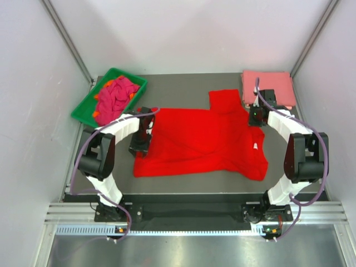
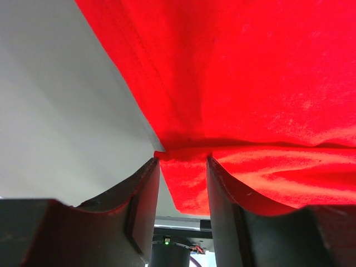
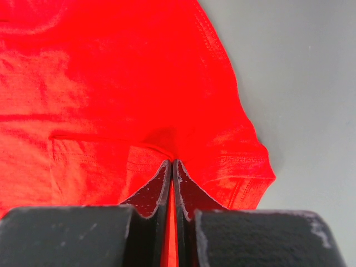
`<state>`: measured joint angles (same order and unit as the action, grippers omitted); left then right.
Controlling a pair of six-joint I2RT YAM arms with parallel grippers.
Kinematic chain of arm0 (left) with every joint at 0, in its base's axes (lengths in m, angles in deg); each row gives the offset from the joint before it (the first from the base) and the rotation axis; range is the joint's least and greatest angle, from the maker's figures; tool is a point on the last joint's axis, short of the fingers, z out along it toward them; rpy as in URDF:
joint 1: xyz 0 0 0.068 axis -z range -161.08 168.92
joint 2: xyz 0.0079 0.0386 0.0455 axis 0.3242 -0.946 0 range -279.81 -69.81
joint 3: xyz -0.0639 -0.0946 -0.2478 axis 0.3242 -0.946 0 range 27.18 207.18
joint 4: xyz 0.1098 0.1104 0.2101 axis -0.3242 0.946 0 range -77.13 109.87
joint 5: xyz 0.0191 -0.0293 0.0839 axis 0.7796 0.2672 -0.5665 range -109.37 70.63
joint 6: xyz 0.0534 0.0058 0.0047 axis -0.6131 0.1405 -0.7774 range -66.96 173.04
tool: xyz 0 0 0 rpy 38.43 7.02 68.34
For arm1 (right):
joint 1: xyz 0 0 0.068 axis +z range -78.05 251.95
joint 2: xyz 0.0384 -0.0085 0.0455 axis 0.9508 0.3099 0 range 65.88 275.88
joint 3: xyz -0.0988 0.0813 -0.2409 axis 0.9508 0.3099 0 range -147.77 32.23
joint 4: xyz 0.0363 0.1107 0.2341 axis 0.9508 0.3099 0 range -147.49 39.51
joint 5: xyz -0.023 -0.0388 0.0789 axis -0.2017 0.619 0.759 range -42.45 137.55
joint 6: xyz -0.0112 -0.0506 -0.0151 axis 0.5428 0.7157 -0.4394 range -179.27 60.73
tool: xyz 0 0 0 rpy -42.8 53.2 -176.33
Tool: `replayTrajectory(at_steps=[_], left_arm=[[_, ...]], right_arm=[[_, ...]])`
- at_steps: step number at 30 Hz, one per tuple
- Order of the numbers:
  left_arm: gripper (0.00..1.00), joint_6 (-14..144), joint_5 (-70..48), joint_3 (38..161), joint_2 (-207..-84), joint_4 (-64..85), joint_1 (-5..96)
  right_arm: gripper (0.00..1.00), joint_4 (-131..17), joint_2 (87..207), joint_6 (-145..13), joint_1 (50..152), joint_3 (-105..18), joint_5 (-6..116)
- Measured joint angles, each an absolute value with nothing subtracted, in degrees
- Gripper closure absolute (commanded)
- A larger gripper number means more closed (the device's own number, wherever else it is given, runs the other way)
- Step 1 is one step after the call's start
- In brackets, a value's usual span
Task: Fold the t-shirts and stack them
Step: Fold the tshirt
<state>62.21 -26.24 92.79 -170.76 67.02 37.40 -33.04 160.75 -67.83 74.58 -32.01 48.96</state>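
Observation:
A bright red t-shirt [image 1: 200,142] lies spread flat across the middle of the table, its small white neck label [image 1: 255,146] near the right side. At the shirt's left edge my left gripper [image 1: 140,142] stands open. In the left wrist view a corner of the red t-shirt [image 2: 250,72] sits loosely between the parted jaws of the left gripper [image 2: 182,162]. My right gripper [image 1: 256,118] is at the shirt's upper right, by the sleeve. In the right wrist view the right gripper [image 3: 172,162] is shut on a pinch of the red t-shirt [image 3: 111,72].
A folded salmon pink t-shirt [image 1: 272,83] lies at the back right corner, just behind the right gripper. A green tray [image 1: 136,79] at the back left holds crumpled magenta and orange t-shirts [image 1: 114,97]. White walls close in both sides.

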Motion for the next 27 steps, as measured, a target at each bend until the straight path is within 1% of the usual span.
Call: replayTrajectory(at_steps=[3, 6, 7, 8, 18, 27], left_arm=[[0.62, 62.2, -26.0, 92.7, -171.1, 67.0, 37.4], [0.79, 62.3, -26.0, 92.7, -172.1, 67.0, 37.4], [0.86, 62.3, -26.1, 92.7, -172.4, 67.0, 37.4], [1.00, 62.4, -26.1, 92.7, -172.6, 67.0, 37.4], [1.00, 65.5, -29.8, 94.9, -172.7, 67.2, 37.4], [1.00, 68.7, -30.4, 95.2, -172.7, 66.9, 37.3]], right_arm=[[1.00, -33.0, 160.7, -67.8, 74.6, -32.0, 49.0], [1.00, -33.0, 160.7, -67.8, 74.6, -32.0, 48.9], [1.00, -33.0, 160.7, -67.8, 74.6, -32.0, 48.9], [1.00, -33.0, 160.7, -67.8, 74.6, -32.0, 48.9], [1.00, -33.2, 157.3, -68.0, 75.0, -32.0, 48.5], [1.00, -34.3, 155.0, -68.0, 75.3, -31.9, 45.1]])
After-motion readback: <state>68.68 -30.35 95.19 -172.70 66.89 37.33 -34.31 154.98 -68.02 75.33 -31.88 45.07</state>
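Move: A raised ridge at the red t-shirt's left edge sits between my open left fingers, about 1 cm ahead and 1 cm below. The near-left corner of the shirt is some 10 cm back and 2 cm left. My right hand already pinches the shirt's right side; from it that ridge lies about 52 cm left, 14 cm back and 5 cm lower. The folded pink stack is 16 cm ahead and 6 cm right of it, the white tag 9 cm straight back. I sink my left hand barely 1 cm onto the ridge at the shirt's edge and shut its half-open fingers, pinching the cloth, then carry it some 2 cm forward and slightly up, turning a few degrees counter-clockwise. Once that grip is made, my right hand, fingers still shut on the cloth, rises about 4 cm and tips its fingertips a little outward. ##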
